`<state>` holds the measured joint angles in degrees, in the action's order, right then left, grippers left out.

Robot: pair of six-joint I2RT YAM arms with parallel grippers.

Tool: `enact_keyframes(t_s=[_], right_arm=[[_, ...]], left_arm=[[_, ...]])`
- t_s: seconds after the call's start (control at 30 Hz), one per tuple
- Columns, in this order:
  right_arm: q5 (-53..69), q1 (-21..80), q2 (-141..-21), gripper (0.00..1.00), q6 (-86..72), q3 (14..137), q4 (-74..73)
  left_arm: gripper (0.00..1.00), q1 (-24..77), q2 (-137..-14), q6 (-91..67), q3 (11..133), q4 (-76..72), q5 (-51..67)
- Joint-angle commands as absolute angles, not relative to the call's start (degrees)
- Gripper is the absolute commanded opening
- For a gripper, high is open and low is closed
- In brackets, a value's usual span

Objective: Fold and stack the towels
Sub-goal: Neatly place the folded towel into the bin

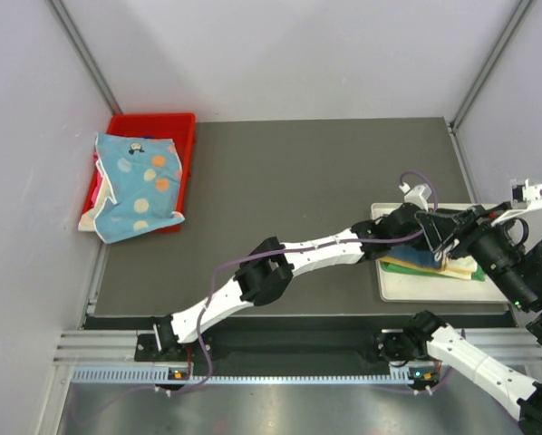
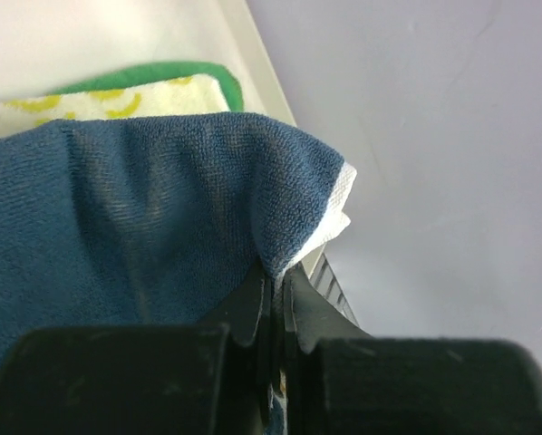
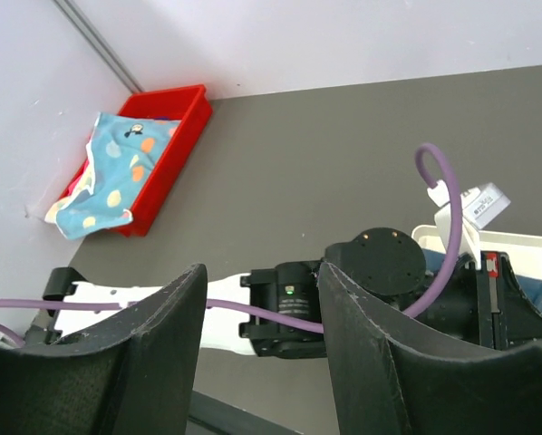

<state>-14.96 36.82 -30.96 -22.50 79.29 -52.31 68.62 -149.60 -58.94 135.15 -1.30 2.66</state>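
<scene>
My left gripper (image 2: 275, 276) is shut on a corner of a dark blue towel (image 2: 144, 208) with a white underside. That towel lies over a yellow patterned towel (image 2: 117, 101) and a green towel (image 2: 212, 72) on the white tray (image 2: 90, 36). From above, the left gripper (image 1: 434, 252) reaches across the table to this stack (image 1: 457, 269) on the tray (image 1: 407, 285). My right gripper (image 3: 262, 272) stands open and empty, hovering beside the stack (image 1: 466, 222) and facing the left wrist. A light blue dotted towel (image 1: 137, 186) hangs crumpled over the red bin (image 1: 176, 122).
The red bin (image 3: 176, 122) with the dotted towel (image 3: 108, 168) sits in the far left corner against the wall. The left arm (image 1: 280, 267) lies diagonally over the dark mat (image 1: 298, 181). A purple cable (image 3: 448, 217) loops above the left wrist.
</scene>
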Motion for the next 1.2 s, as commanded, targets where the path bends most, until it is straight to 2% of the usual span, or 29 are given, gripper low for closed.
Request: enact_keyframes(t_s=[0.0, 0.03, 0.13, 0.17, 0.33, 0.5, 0.7, 0.9, 1.1, 1.17], right_arm=[[-15.82, 36.39, -30.23, 0.52, -21.97, 78.58, -51.06], [-15.82, 36.3, -30.23, 0.52, -21.89, 78.57, -51.15], [-15.91, 36.47, -30.24, 0.53, -22.06, 78.4, -51.06], [-15.82, 36.39, -30.15, 0.52, -22.15, 78.31, -51.24], [-16.08, 36.39, -30.23, 0.52, -22.24, 78.31, -51.42], [-16.17, 36.39, -30.23, 0.52, -22.59, 78.22, -51.42], [-16.52, 36.39, -30.41, 0.52, -22.76, 78.22, -51.5], [-16.96, 36.47, -31.29, 0.54, -22.76, 78.75, -51.24], [-16.61, 36.47, -33.22, 0.56, -22.85, 78.32, -50.1], [-16.26, 36.47, -33.57, 0.57, -23.29, 77.52, -48.78]], left_arm=[[0.06, 67.94, -151.69, -61.25, 138.87, -9.93, 7.55], [0.15, 67.68, -152.83, -61.96, 138.78, -10.8, 7.99], [0.27, 66.97, -154.16, -63.98, 138.69, -13.27, 10.28], [0.35, 66.8, -154.77, -64.51, 138.69, -13.71, 10.72], [0.42, 66.53, -154.69, -64.07, 138.6, -14.15, 11.69], [0.55, 66.27, -154.07, -63.37, 138.61, -14.5, 13.09], [0.57, 66.09, -152.41, -62.93, 136.59, -15.9, 13.62], [0.56, 64.43, -143.98, -58.37, 127.46, -16.87, 12.75], [0.55, 61.62, -129.05, -52.83, 110.33, -17.32, 9.85], [0.55, 59.87, -122.02, -51.86, 101.19, -17.4, 7.75]])
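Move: The left hand holds the folded blue towel just over the yellow-and-green towel stack, whose middle is about 3 cm ahead, 2 cm to the left and 5 cm below. The white bin's middle is some 3 cm ahead, 3 cm to the right and 6 cm below. From the idle right hand, the stack lies roughly 11 cm ahead, 12 cm to the right and 30 cm down. Left hand lowers the blue towel 3–4 cm onto the stack, opens, then withdraws about 8 cm left, slightly forward. ##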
